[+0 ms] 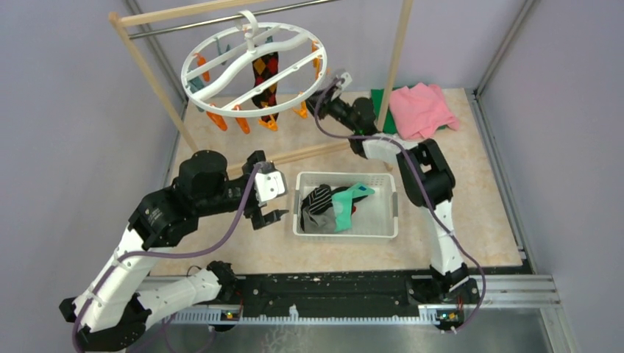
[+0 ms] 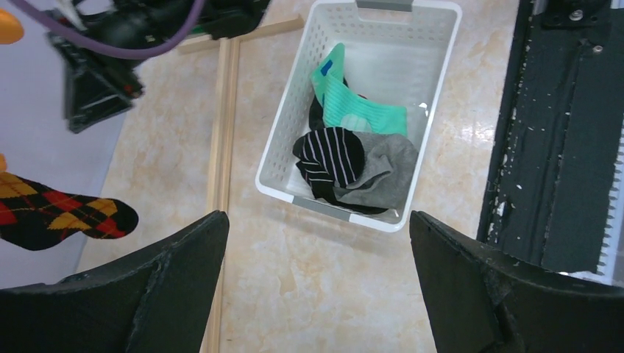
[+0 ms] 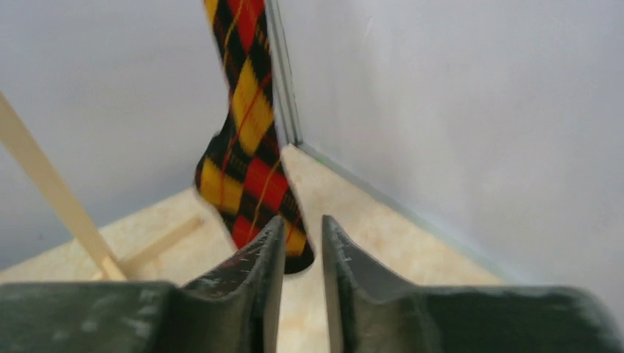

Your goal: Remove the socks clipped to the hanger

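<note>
The white ring hanger (image 1: 193,57) hangs by its hook from the rack's top bar. One red-black-orange argyle sock (image 1: 265,77) hangs clipped under its middle, also visible as the sock (image 2: 59,213) and the sock (image 3: 246,118). My right gripper (image 1: 341,79) is raised at the ring's right side. In its wrist view the right gripper (image 3: 303,219) has its fingers almost together with a thin gap and nothing between them; the sock's toe hangs just beyond the tips. My left gripper (image 1: 271,217) hovers left of the basket. Seen from its wrist, the left gripper (image 2: 316,215) is wide open and empty.
A white slotted basket (image 1: 390,213) in the middle of the table holds a teal sock (image 1: 346,202), a striped sock (image 1: 318,198) and a grey sock (image 1: 318,222). Orange clips (image 1: 241,121) dangle from the ring. The wooden rack (image 1: 151,77) straddles the back. Pink cloth (image 1: 419,109) and green cloth (image 1: 383,103) lie back right.
</note>
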### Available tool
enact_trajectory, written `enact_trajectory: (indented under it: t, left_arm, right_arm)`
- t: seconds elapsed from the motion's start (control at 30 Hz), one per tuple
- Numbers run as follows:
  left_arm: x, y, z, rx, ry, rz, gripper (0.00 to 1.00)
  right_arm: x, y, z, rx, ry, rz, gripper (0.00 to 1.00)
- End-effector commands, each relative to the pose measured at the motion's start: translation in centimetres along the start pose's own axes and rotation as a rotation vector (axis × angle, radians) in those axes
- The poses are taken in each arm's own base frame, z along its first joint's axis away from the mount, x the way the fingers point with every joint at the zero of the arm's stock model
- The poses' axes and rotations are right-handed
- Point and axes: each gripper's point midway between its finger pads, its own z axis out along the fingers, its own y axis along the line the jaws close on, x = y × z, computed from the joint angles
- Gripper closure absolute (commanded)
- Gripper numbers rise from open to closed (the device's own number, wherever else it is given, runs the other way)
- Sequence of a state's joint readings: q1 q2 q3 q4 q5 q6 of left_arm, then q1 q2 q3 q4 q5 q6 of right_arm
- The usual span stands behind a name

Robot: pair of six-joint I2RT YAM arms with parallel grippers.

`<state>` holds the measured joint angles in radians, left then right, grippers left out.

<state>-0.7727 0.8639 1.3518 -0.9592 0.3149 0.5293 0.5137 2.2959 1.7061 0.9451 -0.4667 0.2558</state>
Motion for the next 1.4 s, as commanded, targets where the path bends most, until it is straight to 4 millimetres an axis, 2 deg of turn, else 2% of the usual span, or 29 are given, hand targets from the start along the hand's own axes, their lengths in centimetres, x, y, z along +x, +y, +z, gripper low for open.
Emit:
enact_trajectory:
  t: [0.0,0.1,0.17,0.27,0.3,0.33,0.53,0.63,0.73,0.87,1.0,1.07,1.2,1.37]
  left_arm:
    - [-1.1,2.9,-0.3,-0.143,-0.029,0.007,0.02]
    - [-2.3,5.8,-0.8,-0.285,-0.053,0.023,0.03]
    - [-3.1,7.3,-1.5,-0.361,-0.068,0.023,0.03]
    - [-3.5,9.9,-3.0,-0.512,-0.064,0.013,0.05]
    - [-3.5,10.5,-3.5,-0.554,-0.067,0.017,0.05]
    - [-3.8,11.1,-4.1,-0.596,-0.076,0.021,0.05]
    - [-4.5,14.2,-8.1,-0.842,-0.096,0.027,0.06]
    - [-4.8,15.6,-9.9,-0.957,-0.097,0.049,0.06]
    - [-4.8,16.3,-10.9,-1.032,-0.087,0.081,0.04]
    - [-4.6,16.9,-11.4,-1.083,-0.073,0.103,0.02]
    - [-5.1,17.7,-12.9,-1.177,-0.099,0.098,0.05]
    - [-5.9,17.2,-13.2,-1.149,-0.148,0.106,0.06]
    - [-7.6,14.1,-13.2,-0.98,-0.295,0.175,0.05]
    - [-7.0,14.3,-14.3,-1.018,-0.263,0.151,0.05]
  right_arm:
    - [-9.0,4.0,-3.3,-0.01,-0.227,-0.057,0.66]
    - [-9.4,4.5,-6.5,0.048,-0.231,-0.041,0.44]
    - [-9.5,4.5,-8.0,0.077,-0.222,-0.036,0.36]
    - [-9.4,3.8,-9.2,0.105,-0.206,-0.025,0.25]
    - [-9.4,3.4,-9.2,0.107,-0.205,-0.018,0.18]
    - [-9.4,3.3,-9.2,0.101,-0.204,-0.01,0.03]
    - [-9.2,2.1,-8.3,0.105,-0.181,-0.002,0.01]
    - [-9.3,1.8,-8.7,0.134,-0.177,-0.01,0.01]
    - [-9.5,1.8,-9.4,0.158,-0.173,-0.033,0.01]
    - [-9.8,2.2,-10.4,0.167,-0.163,-0.054,0.01]
    - [-10.4,3.0,-11.4,0.166,-0.168,-0.062,0.01]
    - [-10.5,3.1,-11.5,0.164,-0.159,-0.062,0.01]
    - [-9.6,3.3,-10.2,0.11,-0.106,-0.062,0.01]
    - [-9.1,2.2,-6.6,0.039,-0.103,-0.079,0.01]
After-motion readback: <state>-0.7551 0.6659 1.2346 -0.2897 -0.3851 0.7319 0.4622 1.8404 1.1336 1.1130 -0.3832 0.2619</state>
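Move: Ahead of the right hand hangs the checked sock, about 6 cm farther out, 13 cm to the left and slightly higher; the hanger's middle is some 6 cm back, 10 cm left and 25 cm above that hand. From the left hand the hanger's middle lies about 32 cm ahead, 7 cm left and 20 cm up, the checked sock about 42 cm ahead and 5 cm left, and the basket roughly 13 cm ahead, 15 cm right, 29 cm below. Backing off with nothing in its nearly shut fingers, the right hand retreats about 8 cm and shifts 9 cm right, dipping briefly before rising, and opens wide. The open left hand swings up 15 cm, left and forward, turning counter-clockwise and tipping up some 60 degrees in all to face the hanger, drawing back about 3 cm at the end while still rising. ##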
